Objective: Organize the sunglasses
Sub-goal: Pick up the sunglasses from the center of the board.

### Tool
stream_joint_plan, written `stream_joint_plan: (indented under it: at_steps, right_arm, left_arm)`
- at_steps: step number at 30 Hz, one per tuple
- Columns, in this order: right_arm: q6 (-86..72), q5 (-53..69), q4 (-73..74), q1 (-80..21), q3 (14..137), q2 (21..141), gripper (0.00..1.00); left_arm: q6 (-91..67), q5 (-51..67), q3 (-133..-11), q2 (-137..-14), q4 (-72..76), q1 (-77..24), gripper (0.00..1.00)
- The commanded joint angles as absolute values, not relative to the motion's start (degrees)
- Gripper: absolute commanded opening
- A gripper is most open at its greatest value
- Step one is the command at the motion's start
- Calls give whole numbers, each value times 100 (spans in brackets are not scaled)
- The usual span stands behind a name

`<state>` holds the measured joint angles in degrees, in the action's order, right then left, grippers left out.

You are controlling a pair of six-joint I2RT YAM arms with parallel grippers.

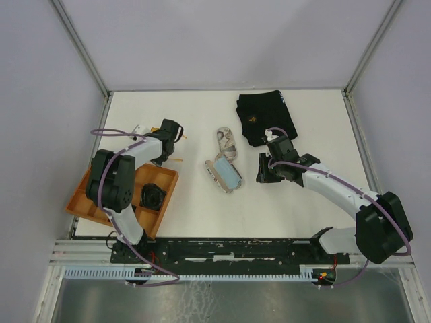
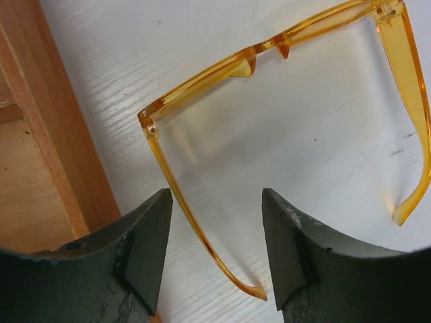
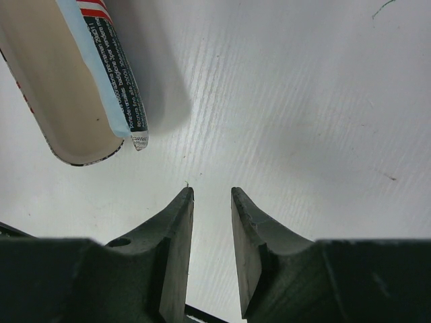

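Note:
The amber sunglasses (image 2: pixel 269 50) lie unfolded on the white table, front bar away from my left wrist camera. One thin arm (image 2: pixel 192 222) runs down between the left gripper's (image 2: pixel 215 196) jaws, which stand apart on both sides without touching it. In the top view this gripper (image 1: pixel 172 138) hovers over the pair (image 1: pixel 180 137) just beyond the orange tray. My right gripper (image 3: pixel 212 192) sits low over bare table at centre right (image 1: pixel 266 169), its jaws a little apart with nothing between them.
The orange wooden tray (image 1: pixel 87 192) at the left holds a dark object (image 1: pixel 152 196); its rim (image 2: pixel 47 134) lies close to the sunglasses. An open glasses case with a blue cloth (image 1: pixel 225 173) and a printed case (image 1: pixel 227 140) lie mid-table. A black fabric item (image 1: pixel 266 118) lies behind.

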<state>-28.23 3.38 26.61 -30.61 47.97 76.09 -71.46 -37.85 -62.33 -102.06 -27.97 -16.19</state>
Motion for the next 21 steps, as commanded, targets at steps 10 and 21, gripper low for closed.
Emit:
stream_joint_plan:
  at_steps: [10,21]
  right_arm:
    - [-2769,203,2595,-3059,4834,7444,38]
    - [-2730,30,2743,-3059,4869,7249,38]
  left_arm:
    - [-7248,-3778,-6470,-10543,-2395,-1523,51]
    - [-7012,-3826,-6483,-10495,-2308,-1460,25]
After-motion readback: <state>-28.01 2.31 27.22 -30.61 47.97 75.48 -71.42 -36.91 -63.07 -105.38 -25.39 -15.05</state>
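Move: The sunglasses' near temple runs between the left hand's open fingers, about 1 cm below; the sunglasses' middle is some 6 cm ahead. The wooden tray is centred roughly 13 cm back and 14 cm left. The open brown case lies some 5 cm back and 24 cm right, the closed printed case 6 cm ahead and 26 cm right. From the idle right hand the sunglasses are about 13 cm ahead and 38 cm left. The left hand sinks about 1.5 cm, edging 1 cm forward, and closes its fingers onto the sunglasses' near temple. ##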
